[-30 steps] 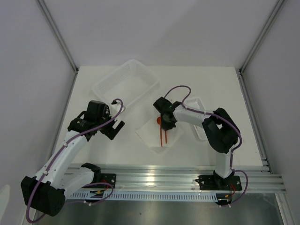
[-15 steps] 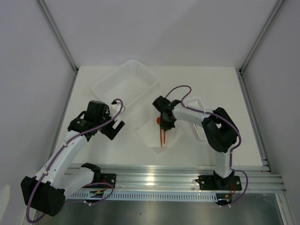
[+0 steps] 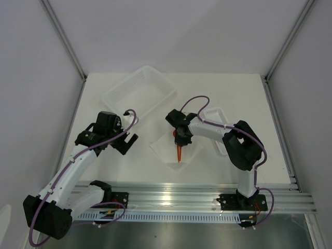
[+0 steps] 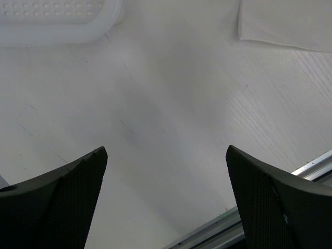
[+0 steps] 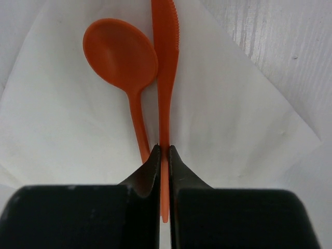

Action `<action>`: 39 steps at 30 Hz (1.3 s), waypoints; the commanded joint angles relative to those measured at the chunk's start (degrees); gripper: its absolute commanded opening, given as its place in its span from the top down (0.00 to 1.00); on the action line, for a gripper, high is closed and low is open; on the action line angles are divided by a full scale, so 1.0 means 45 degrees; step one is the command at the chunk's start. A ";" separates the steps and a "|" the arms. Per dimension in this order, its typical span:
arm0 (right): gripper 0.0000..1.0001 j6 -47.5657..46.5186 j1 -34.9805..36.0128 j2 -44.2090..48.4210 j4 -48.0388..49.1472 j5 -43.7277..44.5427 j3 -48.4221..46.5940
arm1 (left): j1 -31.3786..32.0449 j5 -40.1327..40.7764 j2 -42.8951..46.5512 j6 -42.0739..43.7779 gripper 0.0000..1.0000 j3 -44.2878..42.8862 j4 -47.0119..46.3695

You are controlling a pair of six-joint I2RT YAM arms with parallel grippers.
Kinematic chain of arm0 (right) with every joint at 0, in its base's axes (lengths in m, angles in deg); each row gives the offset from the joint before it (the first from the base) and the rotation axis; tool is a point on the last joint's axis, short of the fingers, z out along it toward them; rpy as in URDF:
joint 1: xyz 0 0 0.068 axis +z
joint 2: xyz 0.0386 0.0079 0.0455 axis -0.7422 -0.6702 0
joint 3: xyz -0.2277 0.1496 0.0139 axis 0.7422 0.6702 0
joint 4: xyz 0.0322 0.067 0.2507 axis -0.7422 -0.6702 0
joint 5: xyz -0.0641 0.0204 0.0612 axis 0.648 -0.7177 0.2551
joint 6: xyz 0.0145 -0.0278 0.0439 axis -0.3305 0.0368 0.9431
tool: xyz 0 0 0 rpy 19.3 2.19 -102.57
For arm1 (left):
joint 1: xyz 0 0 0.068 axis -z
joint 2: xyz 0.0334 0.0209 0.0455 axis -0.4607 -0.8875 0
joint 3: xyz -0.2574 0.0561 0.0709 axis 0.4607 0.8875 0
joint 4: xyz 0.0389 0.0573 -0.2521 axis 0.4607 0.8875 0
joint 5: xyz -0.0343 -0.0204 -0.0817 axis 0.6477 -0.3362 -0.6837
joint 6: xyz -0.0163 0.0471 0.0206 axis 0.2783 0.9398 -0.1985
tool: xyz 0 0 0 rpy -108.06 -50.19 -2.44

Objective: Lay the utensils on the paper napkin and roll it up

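Observation:
My right gripper [image 5: 164, 150] is shut on the handle of an orange knife [image 5: 165, 67], whose serrated blade points away over the paper napkin [image 5: 233, 129]. An orange spoon [image 5: 120, 54] lies on the napkin just left of the knife, bowl up. From above, the right gripper [image 3: 180, 139] hovers over the white napkin [image 3: 165, 150], and the orange utensils [image 3: 179, 153] stick out below it. The left gripper [image 3: 128, 142] stands wide open over bare table, left of the napkin. Nothing lies between the left gripper's [image 4: 166, 150] fingers.
A large white mesh basket [image 3: 139, 93] sits at the back left, its rim [image 4: 57, 26] showing in the left wrist view. A narrow white tray [image 3: 220, 129] lies under the right arm. The table's metal rail [image 3: 197, 194] runs along the near edge.
The right wrist has shifted slightly left over the napkin with the knife in its grip, covering more of the orange pieces. The left arm has not moved.

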 commanded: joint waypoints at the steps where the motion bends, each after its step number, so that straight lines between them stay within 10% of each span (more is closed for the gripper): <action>1: 1.00 -0.0090 0.0017 0.0530 -0.0289 0.0708 0.0063 | 0.0067 -0.0336 0.0113 -0.0111 0.00 -0.0001 -0.0311; 25: 1.00 -0.0677 -0.0276 0.0297 0.0589 0.0006 0.0258 | 0.0067 -0.0297 0.0074 -0.0111 0.01 0.0038 -0.0311; 39: 0.77 -0.0892 -0.0334 0.0219 0.0512 -0.0287 0.0219 | 0.0067 -0.0277 0.0015 -0.0091 0.01 0.0019 -0.0330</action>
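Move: The right hand, low over the napkin, already pinches the knife by its handle; the knife's middle is some 3 cm ahead of it, level with it sideways. The spoon's middle is about 3 cm ahead and 2 cm left, the napkin's middle about 1 cm left with no forward offset, the utensil tray some 17 cm right and 7 cm ahead. From the idle left hand the knife lies roughly 22 cm right, 2 cm ahead and 12 cm below. Right hand moves the knife about 1 cm right, away from the spoon, eases slightly forward, then opens a quarter. ##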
